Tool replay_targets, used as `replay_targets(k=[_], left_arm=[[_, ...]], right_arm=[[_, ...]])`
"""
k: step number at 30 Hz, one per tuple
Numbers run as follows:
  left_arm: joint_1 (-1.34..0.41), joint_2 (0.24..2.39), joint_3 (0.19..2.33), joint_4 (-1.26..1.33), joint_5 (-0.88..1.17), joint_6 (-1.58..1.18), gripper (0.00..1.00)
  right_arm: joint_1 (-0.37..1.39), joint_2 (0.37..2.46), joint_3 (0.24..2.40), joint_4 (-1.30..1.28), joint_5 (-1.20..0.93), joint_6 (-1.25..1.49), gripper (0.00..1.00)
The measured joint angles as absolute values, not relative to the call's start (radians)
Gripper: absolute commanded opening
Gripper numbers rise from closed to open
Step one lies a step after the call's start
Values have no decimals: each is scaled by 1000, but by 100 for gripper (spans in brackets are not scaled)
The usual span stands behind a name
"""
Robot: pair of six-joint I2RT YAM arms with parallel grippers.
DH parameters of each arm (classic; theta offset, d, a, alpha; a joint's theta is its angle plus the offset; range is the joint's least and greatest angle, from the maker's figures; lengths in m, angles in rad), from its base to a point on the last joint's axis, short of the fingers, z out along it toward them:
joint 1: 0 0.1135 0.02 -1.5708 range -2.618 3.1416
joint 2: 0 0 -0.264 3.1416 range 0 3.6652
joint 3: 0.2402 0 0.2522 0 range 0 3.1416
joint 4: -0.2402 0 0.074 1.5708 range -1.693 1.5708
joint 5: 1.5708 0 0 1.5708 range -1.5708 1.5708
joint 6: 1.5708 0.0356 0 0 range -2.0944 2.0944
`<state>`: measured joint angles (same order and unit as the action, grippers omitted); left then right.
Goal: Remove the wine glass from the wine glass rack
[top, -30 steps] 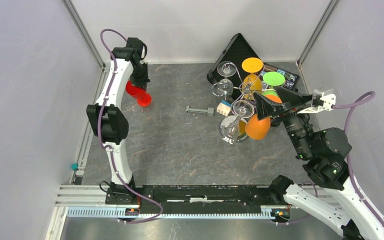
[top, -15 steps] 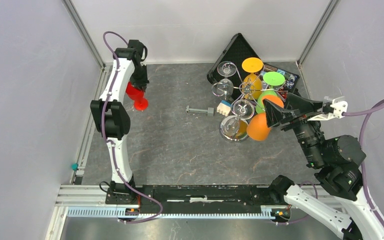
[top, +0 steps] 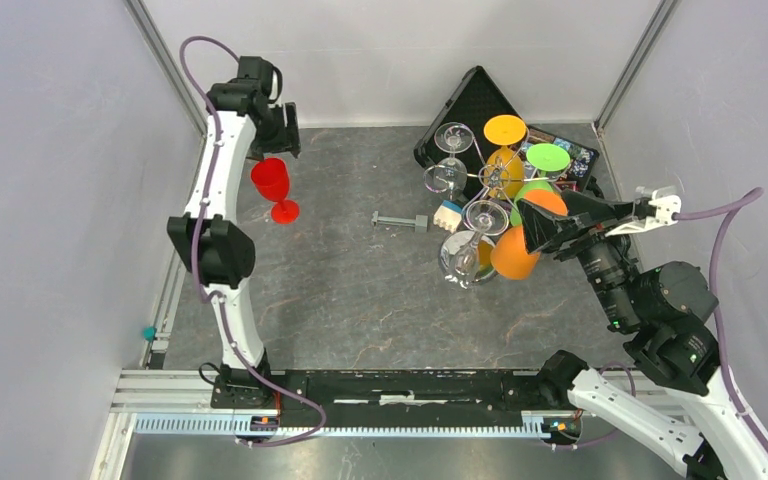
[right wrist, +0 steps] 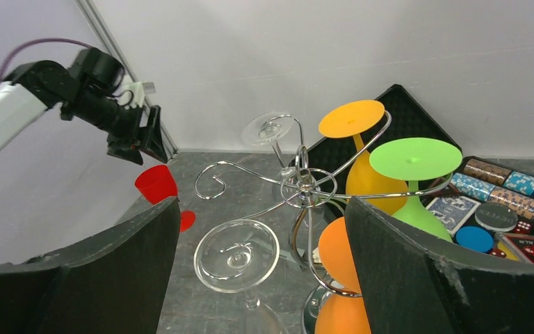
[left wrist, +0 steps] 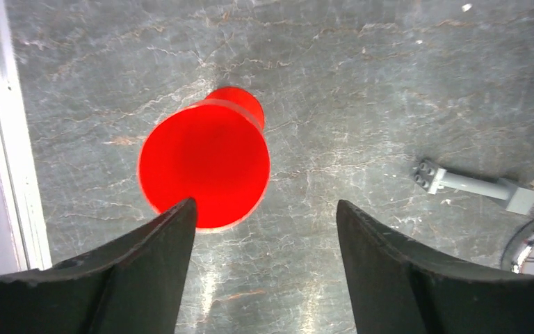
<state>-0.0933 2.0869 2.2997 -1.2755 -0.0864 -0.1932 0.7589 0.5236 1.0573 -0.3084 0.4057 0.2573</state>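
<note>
A red wine glass point(top: 272, 184) stands upright on the table at the far left, off the rack. My left gripper point(top: 285, 138) hangs open above and just behind it; in the left wrist view the red wine glass point(left wrist: 205, 167) sits ahead of the left gripper point(left wrist: 265, 207), free of both fingers. The silver wine glass rack point(top: 490, 180) at the right carries clear, orange and green glasses upside down. My right gripper point(top: 526, 226) is open beside the rack's orange glass point(top: 515, 252). From the right wrist, the right gripper point(right wrist: 261, 202) frames a clear glass foot point(right wrist: 236, 255) and the wine glass rack point(right wrist: 304, 188).
A black case point(top: 470, 105) holding chips and cards lies behind the rack. A grey brick bar point(top: 400, 221) and a small white-blue block point(top: 448, 214) lie mid-table. Grey walls close in the left, back and right sides.
My left gripper has opened, let go of the red glass and lifted back from it; the glass now stands alone. The right arm drew back a little, then returned towards the rack.
</note>
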Motion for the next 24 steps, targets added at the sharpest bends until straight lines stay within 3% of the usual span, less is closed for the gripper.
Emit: replay_targets(k=[1, 2, 3, 10, 15, 24], left_arm=[[-93, 2066, 2297, -1272, -88, -193, 87], [-93, 2033, 2285, -1261, -88, -194, 99], [-93, 1996, 2270, -1247, -86, -194, 100], [-94, 1599, 1996, -1029, 68, -235, 100], [-120, 1351, 1759, -837, 196, -363, 98], [-391, 1028, 1263, -389, 377, -800, 95]], right_arm=[[759, 526, 1058, -308, 405, 263, 92], [759, 530, 1057, -309, 405, 267, 92], [759, 535, 1058, -308, 404, 273, 92], [759, 605, 1058, -308, 387, 300, 88], [759, 629, 1057, -296, 379, 329, 77], [759, 644, 1044, -214, 380, 387, 57]])
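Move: From the right hand, empty and open above the rack, the front clear glass hangs about 4 cm ahead and 5 cm to the left, its foot some 12 cm below and its middle about 20. The orange glass is about 6 cm ahead and 5 cm right, the green one about 14 cm ahead and 5 cm right, both similarly low. From the left hand the same clear glass lies roughly 20 cm back, 36 cm right, at about its height; the released red glass stands 2 cm back, 4 cm left, 15 cm below. Rising clear of the red glass, the left hand climbs about 18 cm and draws back nearly 20, then swings some 17 cm right towards the rack, fingers spreading fully while they tip up and round to point rightwards. The right hand eases about 4 cm left and forward towards the front clear glass, dipping slightly, its fingers closing by about a third on nothing. ##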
